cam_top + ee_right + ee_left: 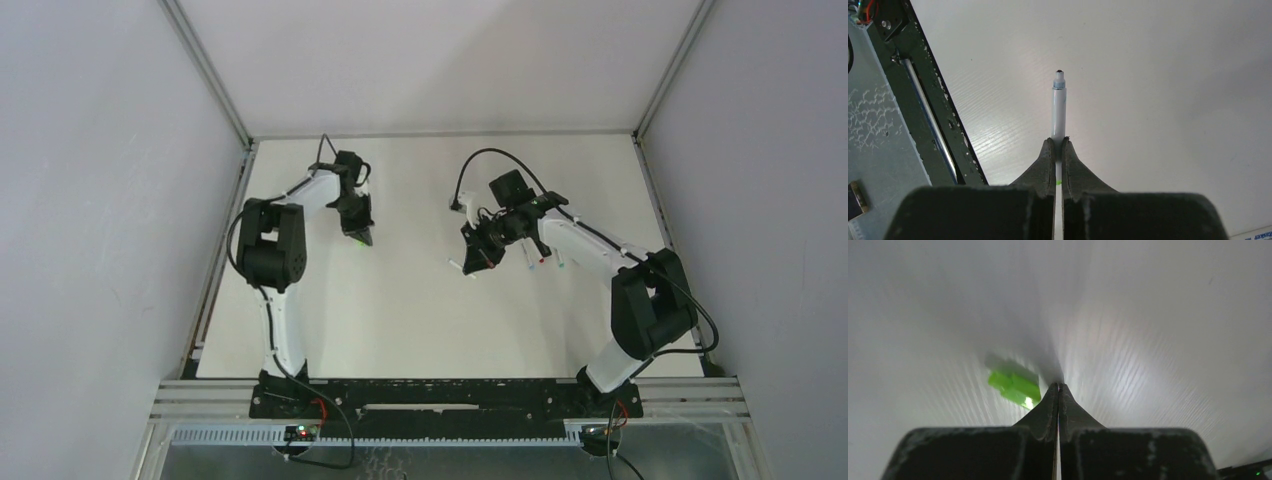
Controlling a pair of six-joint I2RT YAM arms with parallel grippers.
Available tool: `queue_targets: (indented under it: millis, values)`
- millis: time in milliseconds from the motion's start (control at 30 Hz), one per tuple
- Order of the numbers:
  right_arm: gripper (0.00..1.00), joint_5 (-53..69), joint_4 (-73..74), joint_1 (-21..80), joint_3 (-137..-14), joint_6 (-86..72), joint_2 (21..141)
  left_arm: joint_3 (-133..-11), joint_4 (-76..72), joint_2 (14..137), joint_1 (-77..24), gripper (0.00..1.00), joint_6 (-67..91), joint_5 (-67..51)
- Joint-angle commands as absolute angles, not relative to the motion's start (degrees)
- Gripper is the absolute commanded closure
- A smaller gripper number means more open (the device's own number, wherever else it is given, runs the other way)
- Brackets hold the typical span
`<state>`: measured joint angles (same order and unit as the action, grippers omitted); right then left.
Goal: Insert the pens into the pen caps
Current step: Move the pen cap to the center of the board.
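Observation:
My right gripper [1058,141] is shut on a thin white pen [1058,107]. Its uncapped dark tip sticks out ahead of the fingers, above the table. From above, that gripper [470,262] hangs right of the table's middle with the pen [456,265] pointing left. My left gripper [1058,386] is shut with nothing between its fingers, low over the table. A bright green pen cap [1014,386] lies on the table just left of the tips, beside the left finger [1040,412]. The top view shows the left gripper [360,235] with the green cap [357,242] at its tips.
Three more pens with coloured ends [541,260] lie on the table under my right forearm. The black frame rail [923,100] runs along the table's near edge. White walls close in the left, right and back sides.

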<state>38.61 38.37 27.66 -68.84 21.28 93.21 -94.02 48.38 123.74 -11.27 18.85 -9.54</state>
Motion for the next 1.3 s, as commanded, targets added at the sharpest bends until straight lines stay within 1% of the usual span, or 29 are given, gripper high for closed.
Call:
queue_targets:
  millis: [0, 133, 233, 367, 400, 467, 500, 533, 700, 767, 1033, 1267]
  values:
    - [1.0, 40.29, 38.49, 27.34, -70.4, 21.06, 90.59, -85.3, 48.9, 118.33, -13.0, 1.0, 17.16, -9.88]
    - [1.0, 40.4, 38.47, 27.51, -70.41, 21.05, 90.18, -78.26, 45.71, 113.32, -14.99, 1.0, 17.4, -10.76]
    - [1.0, 40.44, 38.5, 27.6, -70.4, 20.97, 90.04, -75.26, 43.11, 108.01, -15.93, 1.0, 18.24, -10.92]
    - [1.0, 40.34, 38.49, 27.67, -70.4, 20.98, 90.05, -74.8, 39.62, 101.01, -15.72, 0.97, 19.95, -5.11]
    - [1.0, 40.28, 38.5, 27.73, -70.4, 20.96, 90.09, -74.94, 38.85, 100.1, -15.31, 0.95, 20.6, -3.01]
    - [1.0, 40.17, 38.49, 27.77, -70.4, 20.99, 90.01, -75.11, 37.0, 99.67, -14.11, 0.83, 22.29, -0.88]
    - [1.0, 40.1, 38.47, 27.77, -70.4, 21.0, 90.08, -75.28, 36.3, 99.89, -13.4, 0.81, 23.12, -0.5]
    - [1.0, 40.08, 38.49, 27.78, -70.41, 20.97, 89.93, -75.67, 35.75, 100.69, -12.76, 0.76, 23.84, -0.22]
    - [1.0, 40.25, 38.49, 27.79, -70.4, 20.93, 89.91, -80.31, 36.55, 106.13, -11.81, 0.61, 25.95, 2.88]
    - [1.0, 40.25, 38.49, 27.78, -70.4, 21.06, 89.85, -82.09, 37.2, 108.41, -11.78, 0.58, 26.7, 3.14]
    - [1.0, 40.56, 38.67, 27.52, -70.4, 21.29, 89.35, -87.53, 40.23, 115.0, -11.78, 0.56, 30.5, 5.37]
    - [1.0, 40.78, 38.67, 27.6, -70.4, 21.51, 89.21, -88.33, 42.75, 118.8, -11.99, 0.57, 32.07, 4.42]
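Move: Right beside the left hand's shut fingertips, about 2 cm to the left and level in reach, lies the green pen cap, a centimetre or so below the hand point. The pen held by the right hand is roughly 14 cm back, 18 cm to the right and 10 cm higher. From the right hand the cap lies about 14 cm ahead, 19 cm to the left and 11 cm below. Still shut and skimming at table height, the left hand sweeps back about 8 cm, leaving the green cap behind. Then it lifts some 6 cm while swinging forward again and to the left, fingers opening to just under half, and sinks about 5 cm over the cap. The wrist turns counter-clockwise by about 15 degrees, and the parted fingertips end up on either side of the cap without visibly pinching it. ##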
